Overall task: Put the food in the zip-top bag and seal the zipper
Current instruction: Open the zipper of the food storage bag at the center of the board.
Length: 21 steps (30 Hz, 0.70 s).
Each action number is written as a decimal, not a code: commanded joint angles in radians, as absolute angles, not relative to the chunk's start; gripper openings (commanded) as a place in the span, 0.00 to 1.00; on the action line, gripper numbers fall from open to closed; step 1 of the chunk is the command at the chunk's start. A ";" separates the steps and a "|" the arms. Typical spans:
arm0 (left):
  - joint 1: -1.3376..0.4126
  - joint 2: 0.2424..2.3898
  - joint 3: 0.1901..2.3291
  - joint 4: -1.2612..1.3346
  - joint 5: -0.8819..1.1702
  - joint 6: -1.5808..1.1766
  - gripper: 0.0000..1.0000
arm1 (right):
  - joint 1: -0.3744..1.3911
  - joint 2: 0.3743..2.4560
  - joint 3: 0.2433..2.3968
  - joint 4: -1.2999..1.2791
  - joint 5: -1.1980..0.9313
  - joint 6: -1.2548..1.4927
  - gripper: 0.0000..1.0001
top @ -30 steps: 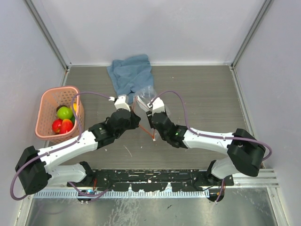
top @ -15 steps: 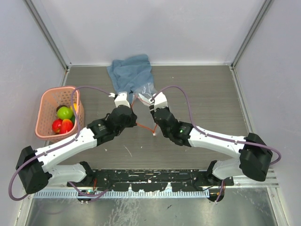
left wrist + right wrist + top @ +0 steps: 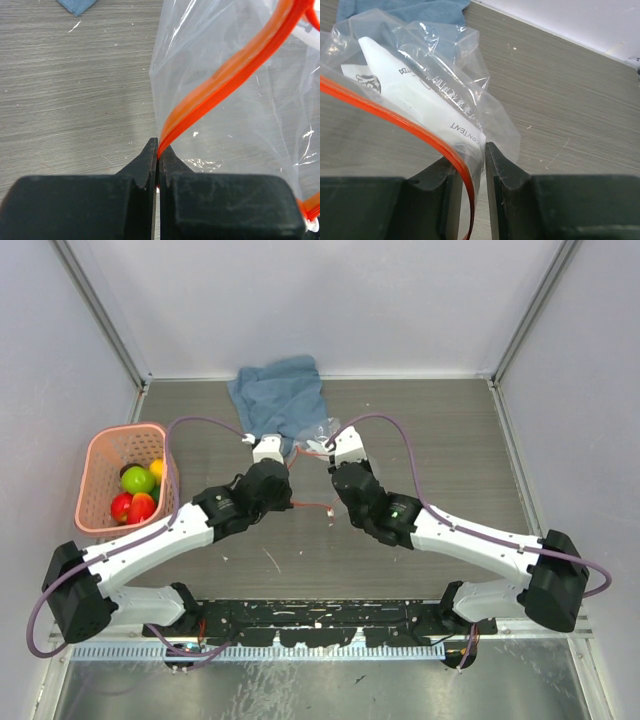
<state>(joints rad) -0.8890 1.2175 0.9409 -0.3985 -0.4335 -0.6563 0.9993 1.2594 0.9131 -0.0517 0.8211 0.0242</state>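
Observation:
The zip-top bag point(image 3: 316, 432) lies crumpled by the blue cloth, lifted between both arms. My left gripper point(image 3: 268, 451) is shut on the zipper point(image 3: 235, 70), the orange strip pinched at its tips point(image 3: 158, 149), with the clear bag point(image 3: 240, 130) hanging to the right. My right gripper point(image 3: 470, 159) stands part open, with the bag's point(image 3: 420, 85) edge and the zipper point(image 3: 395, 116) lying between its fingers against the left one. A loop of zipper point(image 3: 312, 506) sags between the arms. The food point(image 3: 137, 480) sits in the pink basket, red, green and yellow pieces.
The pink lattice basket point(image 3: 98, 452) stands at the left edge of the table. A blue cloth point(image 3: 278, 395) lies bunched at the back centre, partly under the bag, and shows in both wrist views point(image 3: 405, 7) point(image 3: 77, 5). Grey walls close in at the back, left and right.
The right gripper moved up and toward the back of the table with the bag. The right gripper's jaws have narrowed around the bag's edge. The left stayed shut on the zipper.

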 commanded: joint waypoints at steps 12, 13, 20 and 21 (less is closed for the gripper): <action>-0.894 1.242 0.987 -0.304 -0.256 -0.665 0.11 | 0.977 1.318 1.044 -0.144 0.776 0.037 0.07; -0.894 1.242 0.985 -0.299 -0.255 -0.669 0.15 | 0.977 1.317 1.048 -0.150 0.783 0.039 0.05; -0.892 1.208 0.973 -0.257 -0.275 -0.681 0.38 | 0.967 1.340 1.080 -0.230 0.826 0.068 0.01; -0.892 1.199 0.971 -0.255 -0.278 -0.682 0.42 | 0.965 1.342 1.082 -0.237 0.824 0.072 0.00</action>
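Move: The right hand's parted fingers straddle the bag's orange zipper rim, about 1 cm to its left and 1 cm below. The left hand already pinches the opposite rim; from it, that right-hand stretch lies about 9 cm right, 6 cm ahead and some 4 cm higher. The zipper's near end hangs about 8 cm right, 3 cm back and 3 cm lower. The blue cloth lies on the board about 20 cm ahead of the left hand, 2 cm left and 16 cm down. With only a small wobble sideways and a sink of about 1 cm, the right hand shuts its fingers on the orange rim between them and pinches it, tipping slightly downward. Meanwhile the left hand slides some 4 cm to the right, towards the right hand, rising about 1 cm late on and turning a few degrees clockwise, while its fingers open to about a third and ease their pinch, the strip still between them at the right-hand finger. ##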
